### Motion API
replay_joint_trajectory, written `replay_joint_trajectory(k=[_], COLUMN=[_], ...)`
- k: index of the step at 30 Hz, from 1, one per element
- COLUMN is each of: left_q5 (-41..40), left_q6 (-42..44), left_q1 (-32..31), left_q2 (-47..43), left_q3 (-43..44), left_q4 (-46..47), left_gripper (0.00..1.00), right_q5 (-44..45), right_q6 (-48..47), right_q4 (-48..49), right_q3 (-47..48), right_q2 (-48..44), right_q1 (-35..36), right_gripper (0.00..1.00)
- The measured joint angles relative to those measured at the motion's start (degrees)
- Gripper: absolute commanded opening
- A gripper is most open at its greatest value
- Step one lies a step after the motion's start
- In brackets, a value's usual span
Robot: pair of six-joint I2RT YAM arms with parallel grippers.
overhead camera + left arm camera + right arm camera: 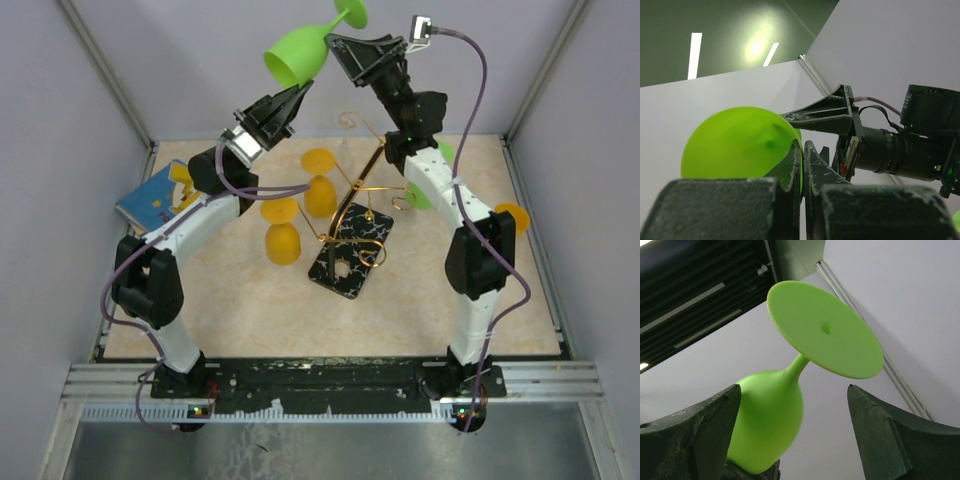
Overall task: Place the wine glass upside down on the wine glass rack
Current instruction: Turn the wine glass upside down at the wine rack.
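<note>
A lime-green wine glass [298,55] is held high above the table, tilted, its foot up and to the right. My left gripper [297,97] is shut on the bowl's rim; the left wrist view shows the thin green wall [740,145] pinched between the fingers [803,150]. My right gripper [335,45] is open beside the stem. In the right wrist view its fingers [792,390] flank the bowl [770,420], with a wide gap on the right. The wine glass rack [352,205], gold wire on a black marbled base [350,255], stands mid-table below.
Two yellow glasses [283,235] [320,185] hang upside down on the left side of the rack. Another green glass [425,190] lies partly hidden behind the right arm. An orange piece [512,215] sits at the right, a blue book [155,195] at the left edge.
</note>
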Motion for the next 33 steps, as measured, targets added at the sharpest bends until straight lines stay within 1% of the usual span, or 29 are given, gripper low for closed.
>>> replay_joint_trajectory(k=[6,11,12,20,33], left_q5=[0.8,1.2,1.2,0.2,-5.6], left_q6=[0.0,0.0,0.0,0.0,-0.3], left_q1=[0.3,0.3,0.3,0.4,-0.1], left_q2=[-0.2,-0.2,-0.2,-0.2,3.2], left_q3=[-0.2,-0.2,-0.2,0.1,2.8], left_q4=[0.0,0.0,0.0,0.6,2.6], left_gripper=[0.0,0.0,0.0,0.0,0.0], right_q5=[0.6,0.9,0.9,0.9,1.3], right_q6=[1.4,1.8,1.9,2.1,0.8], right_q4=[0.2,0.3,0.3,-1.5,-5.2], right_q3=[6.5,10.5,11.2,17.6,24.9], right_q2=[4.3,6.6,7.0,10.1,14.0], right_q1=[0.7,1.1,1.2,2.3,3.7], right_gripper=[0.74,0.58,0.57,0.57,0.58])
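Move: The green wine glass hangs in the left hand's pinch on its rim, slanting up to the right; its middle, at the neck, lies about 3 cm ahead, 3 cm right and 6 cm above that hand. From the open right hand the glass's middle is some 3 cm left and 4 cm up, about level forward. The rack stands roughly 40 cm below the right hand, 8 cm back and 4 cm right, with an orange glass hanging 6 cm left of the rack and 4 cm farther out. The right hand reaches left and up, some 3.5 cm each way, towards the neck of the upturned green glass, its fingers narrowing in the first half from nearly wide open to a bit over half and then staying there, on either side of the neck; contact can't be seen. The left hand keeps its shut pinch on the rim, holds still at first, then carries the glass about 1.5 cm forward with a slight rise and a slight wrist tilt. ##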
